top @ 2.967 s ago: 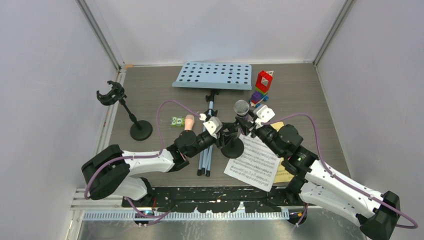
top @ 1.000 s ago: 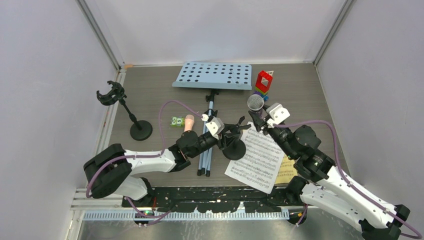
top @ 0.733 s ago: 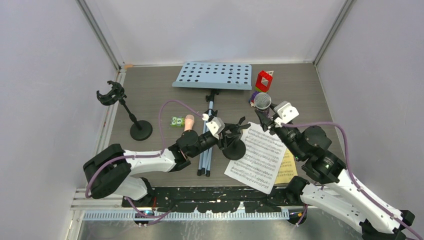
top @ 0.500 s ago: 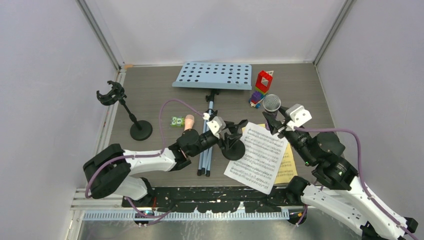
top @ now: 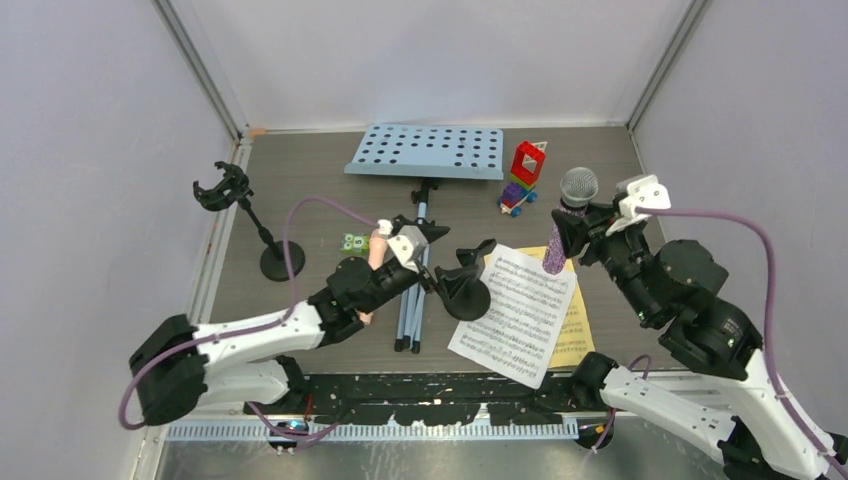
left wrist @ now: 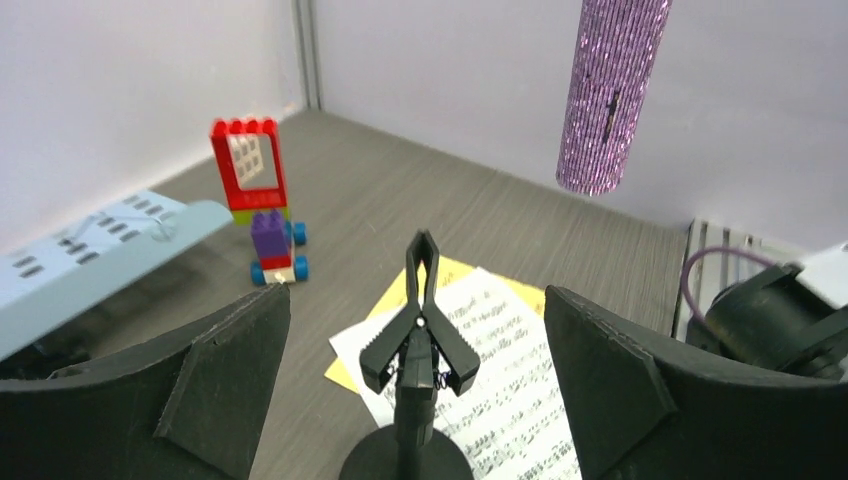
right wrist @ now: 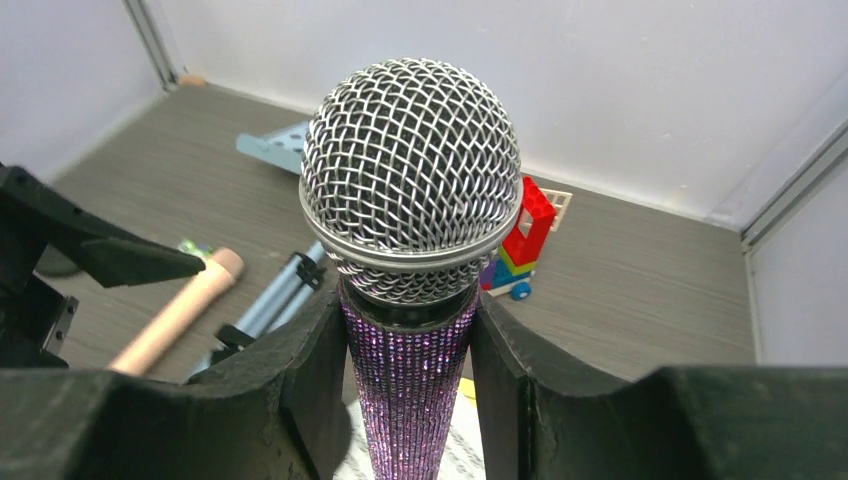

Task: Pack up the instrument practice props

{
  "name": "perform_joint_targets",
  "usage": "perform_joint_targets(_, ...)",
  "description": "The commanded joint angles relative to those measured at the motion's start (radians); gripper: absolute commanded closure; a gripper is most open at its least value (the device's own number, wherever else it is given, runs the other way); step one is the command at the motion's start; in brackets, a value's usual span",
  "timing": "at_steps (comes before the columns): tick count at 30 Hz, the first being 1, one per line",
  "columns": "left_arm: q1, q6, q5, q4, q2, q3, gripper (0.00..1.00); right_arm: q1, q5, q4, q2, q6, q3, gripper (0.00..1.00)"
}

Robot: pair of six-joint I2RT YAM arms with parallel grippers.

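My right gripper (top: 572, 232) is shut on the purple glitter microphone (top: 560, 245) and holds it upright in the air, right of the brick car; the right wrist view shows the jaws clamped on its handle (right wrist: 410, 380). The black mic holder (top: 466, 292) stands with nothing in its clip on the edge of the white score sheet (top: 515, 315), which lies over the yellow one (top: 573, 340). My left gripper (top: 437, 258) is open just left of that holder; its clip (left wrist: 420, 335) sits ahead between the fingers, untouched. The peach microphone (top: 377, 243) lies partly under my left arm.
The pale-blue music rack (top: 427, 151) lies at the back, its tripod legs (top: 412, 312) running toward me. A second mic holder (top: 281, 259) stands at the left. The brick car (top: 522, 175) and the small green block (top: 352, 242) sit on the table. Walls close both sides.
My right gripper has lifted the purple microphone out of the holder and carried it up and to the right. My left gripper has drawn back from the holder and stands open.
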Motion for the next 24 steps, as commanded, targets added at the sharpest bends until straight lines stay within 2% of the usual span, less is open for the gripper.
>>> perform_joint_targets(1, 0.004, -0.034, -0.088, -0.248, -0.203, 0.058, 0.00, -0.003, 0.005, -0.087, 0.081, 0.189, 0.148, 0.97)
perform_joint_targets(7, 0.004, -0.208, -0.319, -0.850, -0.469, 0.119, 0.00, -0.001, -0.139, 0.000, 0.163, 0.347, 0.176, 0.99)
perform_joint_targets(13, 0.004, -0.338, -0.486, -1.172, -0.750, 0.069, 0.00, 0.023, -0.285, 0.119, 0.385, 0.501, 0.245, 0.99)
perform_joint_targets(18, 0.004, -0.384, -0.559, -1.340, -0.935, 0.041, 0.00, 0.208, -0.154, 0.207, 0.579, 0.457, 0.366, 0.99)
perform_joint_targets(21, 0.005, -0.397, -0.598, -1.419, -0.989, 0.049, 0.00, 0.328, -0.073, 0.236, 0.712, 0.445, 0.442, 1.00)
perform_joint_targets(24, 0.004, -0.418, -0.640, -1.472, -1.007, 0.071, 0.01, 0.374, 0.008, 0.295, 0.849, 0.464, 0.463, 1.00)
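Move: The right hand holds the glitter microphone by its neck. The flesh-coloured rod, where it seems bound, lies about 34 cm left, 8 ahead and 37 below. On that level, the folded stand legs lie some 24 cm left and 9 ahead of that hand, the green block 38 left and 17 ahead. The mic stand is 12 left, 5 ahead, 27 lower. From the open left hand the rod lies about 17 cm left, 8 ahead, 25 below. Leftward, slowly at first and then fast, the right hand carries the glitter microphone some 26 cm towards the flesh-coloured rod, rising briefly and then easing down, its wrist tipping down and turning counter-clockwise while the grip holds. Also leftward, the wide-open left hand clears out from beside the mic stand by about 23 cm, arching up, then down, drawing back slightly, turning counter-clockwise and tipping down. ##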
